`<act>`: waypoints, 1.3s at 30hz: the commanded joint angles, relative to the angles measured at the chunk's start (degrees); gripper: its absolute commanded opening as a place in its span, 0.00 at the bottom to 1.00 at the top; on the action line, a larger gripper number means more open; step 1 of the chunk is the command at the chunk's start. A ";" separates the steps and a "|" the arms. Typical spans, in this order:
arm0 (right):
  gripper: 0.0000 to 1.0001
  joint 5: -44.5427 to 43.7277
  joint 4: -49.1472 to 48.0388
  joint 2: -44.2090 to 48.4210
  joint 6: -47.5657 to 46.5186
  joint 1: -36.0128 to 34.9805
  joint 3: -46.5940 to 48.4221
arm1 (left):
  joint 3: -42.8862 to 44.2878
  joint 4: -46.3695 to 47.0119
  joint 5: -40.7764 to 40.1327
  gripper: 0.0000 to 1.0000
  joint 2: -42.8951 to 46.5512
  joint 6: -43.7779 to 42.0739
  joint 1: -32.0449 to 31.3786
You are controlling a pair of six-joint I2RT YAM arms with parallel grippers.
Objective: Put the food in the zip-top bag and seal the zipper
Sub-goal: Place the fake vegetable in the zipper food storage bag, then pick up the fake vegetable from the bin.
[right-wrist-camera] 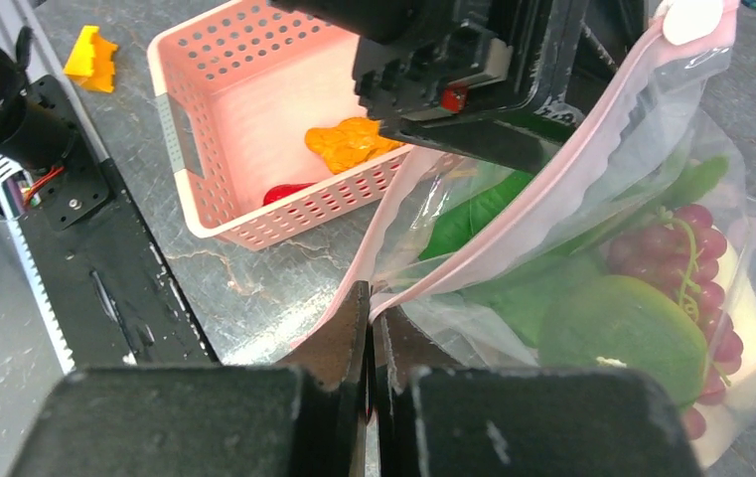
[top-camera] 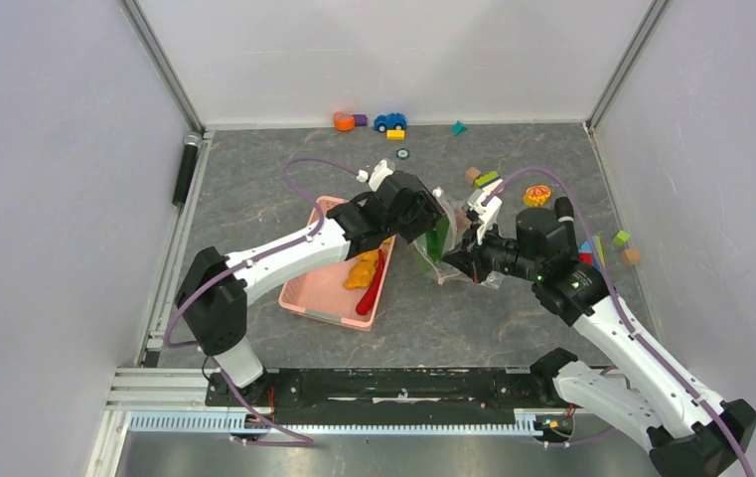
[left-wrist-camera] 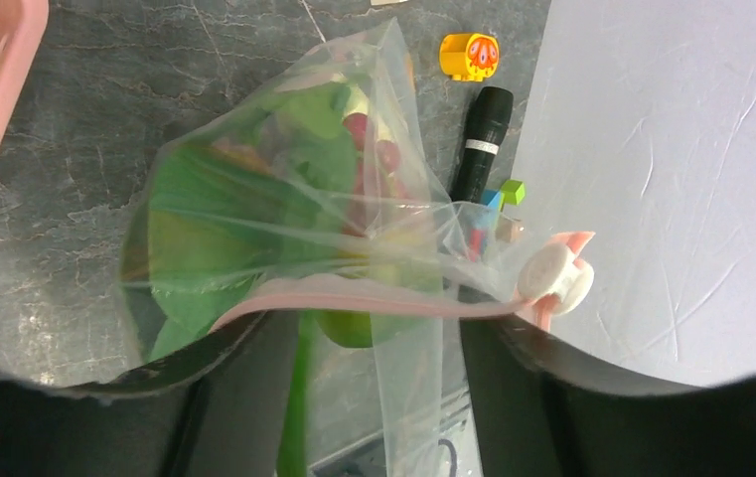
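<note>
The clear zip-top bag (top-camera: pixel 443 253) hangs between my two grippers at mid-table. Inside it are green bok choy (left-wrist-camera: pixel 205 229), a yellow-green mango (right-wrist-camera: pixel 622 328) and dark red grapes (right-wrist-camera: pixel 691 248). The pink zipper (left-wrist-camera: pixel 374 298) lies across the tips of my left gripper (left-wrist-camera: pixel 378 343), whose fingers stand apart with bag film and a green stalk between them. The white slider (left-wrist-camera: pixel 555 276) sits at the strip's right end. My right gripper (right-wrist-camera: pixel 372 298) is shut on the bag's zip-edge corner. An orange piece (right-wrist-camera: pixel 349 142) and a red chili (right-wrist-camera: pixel 289 192) lie in the pink basket (right-wrist-camera: pixel 205 119).
The pink basket (top-camera: pixel 319 293) sits left of the bag. Small toys line the back wall: an orange-and-purple piece (top-camera: pixel 344 120), a blue car (top-camera: pixel 389 121), a teal piece (top-camera: pixel 459 127). A yellow round toy (top-camera: pixel 537 196) and blocks (top-camera: pixel 622 238) lie to the right. A yellow block (right-wrist-camera: pixel 92 58) lies beside the base rail.
</note>
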State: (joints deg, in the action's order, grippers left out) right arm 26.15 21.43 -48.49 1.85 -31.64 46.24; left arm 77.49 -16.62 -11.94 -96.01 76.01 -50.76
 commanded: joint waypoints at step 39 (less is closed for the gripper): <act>0.00 -40.59 9.72 -8.08 3.87 -0.43 6.31 | -33.08 -8.02 4.50 1.00 28.61 -34.34 14.49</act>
State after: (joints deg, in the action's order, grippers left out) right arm -12.62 31.40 -56.49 6.76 -31.90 51.42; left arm 47.57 -25.19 -9.41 -68.45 40.45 -37.39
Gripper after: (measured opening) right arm 0.013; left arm 0.994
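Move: From the left gripper, at the bag's mouth, the knobby orange root in the pink basket lies about 17 cm left, 2 cm back and 17 cm below. The red pepper is some 14 cm left and 5 cm back; the yellow corn 14 cm left and 5 cm ahead, both about as low. The loosed green pepper sits roughly 8 cm straight below. The right gripper holds the rim; the bag's filled body lies about 9 cm ahead, 3 cm right and 14 cm below. Spread the left fingers fully and back the gripper some 7 cm out of the bag's mouth, turning clockwise and rising a little; then sweep left nearly 20 cm and sink over the basket towards the orange root, rolling the left side up about 30 degrees. Meanwhile keep the rim pinched in the right gripper and carry it right and forward, slightly down, turning clockwise. ##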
